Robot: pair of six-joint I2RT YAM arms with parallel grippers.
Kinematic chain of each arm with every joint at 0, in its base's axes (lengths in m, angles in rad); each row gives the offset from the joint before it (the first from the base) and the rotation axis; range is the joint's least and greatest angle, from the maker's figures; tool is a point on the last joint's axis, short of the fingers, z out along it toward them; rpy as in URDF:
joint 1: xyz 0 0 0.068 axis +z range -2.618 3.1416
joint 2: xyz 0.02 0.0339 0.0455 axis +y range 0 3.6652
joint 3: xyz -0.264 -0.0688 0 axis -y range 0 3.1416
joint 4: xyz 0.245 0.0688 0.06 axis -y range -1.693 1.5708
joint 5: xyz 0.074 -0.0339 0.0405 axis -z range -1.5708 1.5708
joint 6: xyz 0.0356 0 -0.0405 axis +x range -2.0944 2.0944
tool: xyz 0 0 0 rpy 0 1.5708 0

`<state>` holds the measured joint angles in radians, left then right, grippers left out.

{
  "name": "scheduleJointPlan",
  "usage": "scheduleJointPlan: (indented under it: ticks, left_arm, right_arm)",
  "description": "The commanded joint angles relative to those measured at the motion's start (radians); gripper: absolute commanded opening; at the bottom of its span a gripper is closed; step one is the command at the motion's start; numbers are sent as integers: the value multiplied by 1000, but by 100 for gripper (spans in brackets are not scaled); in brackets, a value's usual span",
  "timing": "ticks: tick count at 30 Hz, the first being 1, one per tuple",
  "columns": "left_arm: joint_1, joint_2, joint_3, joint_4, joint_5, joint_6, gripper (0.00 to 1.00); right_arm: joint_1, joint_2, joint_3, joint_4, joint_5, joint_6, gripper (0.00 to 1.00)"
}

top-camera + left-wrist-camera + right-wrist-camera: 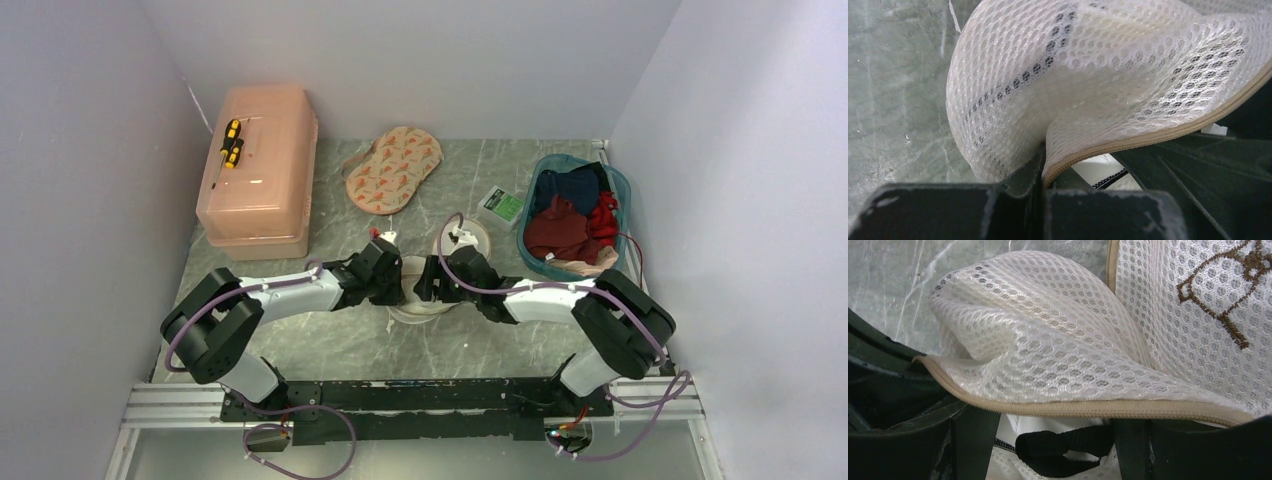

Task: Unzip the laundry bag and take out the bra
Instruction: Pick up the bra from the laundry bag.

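The white mesh laundry bag lies mid-table between both grippers. My left gripper is shut on the bag's cream zipper rim, pinching the mesh at the fingertips. My right gripper is open, its fingers standing wide apart under the raised rim. Between them a black strap loop and white lacy fabric show inside the bag. I cannot tell whether the strap belongs to the bra. The lid's stitched icon is at upper right.
A pink lidded box with a yellow-black screwdriver stands back left. A beige piece with orange marks lies behind the bag. A teal basket of maroon, red and blue cloths sits right, beside a green packet.
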<state>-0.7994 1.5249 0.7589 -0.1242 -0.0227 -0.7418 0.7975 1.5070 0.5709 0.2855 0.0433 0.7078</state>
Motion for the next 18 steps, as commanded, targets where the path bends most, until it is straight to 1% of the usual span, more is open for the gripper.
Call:
scheduleJointPlan:
  ticks: [1, 3, 9, 11, 14, 17, 18]
  left_arm:
    - [-10, 15, -19, 21, 13, 13, 3]
    - [-10, 20, -18, 23, 13, 14, 3]
    - [-12, 31, -20, 36, 13, 10, 3]
    - [-12, 30, -20, 36, 13, 10, 3]
    - [-12, 19, -21, 29, 13, 8, 3]
    - [-13, -8, -19, 5, 11, 3, 3]
    - [-12, -19, -15, -8, 2, 1, 3]
  right_arm:
    - [-1, 61, 39, -13, -23, 43, 76]
    - [4, 72, 37, -1, -39, 43, 68]
    - [18, 114, 57, -23, -39, 40, 42]
    - [18, 119, 59, -29, -39, 43, 31]
    - [18, 96, 51, -34, -26, 42, 18]
    - [18, 38, 46, -50, -22, 25, 3]
    - [18, 11, 44, -56, -22, 17, 0]
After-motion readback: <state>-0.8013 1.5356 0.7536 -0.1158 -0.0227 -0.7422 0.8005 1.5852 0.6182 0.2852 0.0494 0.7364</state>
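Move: The bra's black strap lies inside the open laundry bag, between and just beyond the right hand's spread fingers, about 1 cm ahead, 1 cm to the left and 2 cm below. The turned-back lid is some 11 cm ahead and 6 cm to the right. The bag's rim in the left gripper is about 5 cm left and 1 cm back, and the green packet 20 cm ahead and 13 cm right. From the left hand the strap is about 6 cm to the right, 1 cm ahead and slightly below. Down by about 1 cm, easing a little forward and to the left, the right hand sinks into the bag mouth towards the black strap while its widely open fingers close almost fully around it. The wrist hardly turns. The left hand stays in place and keeps pinching the zippered rim, holding the bag open. ##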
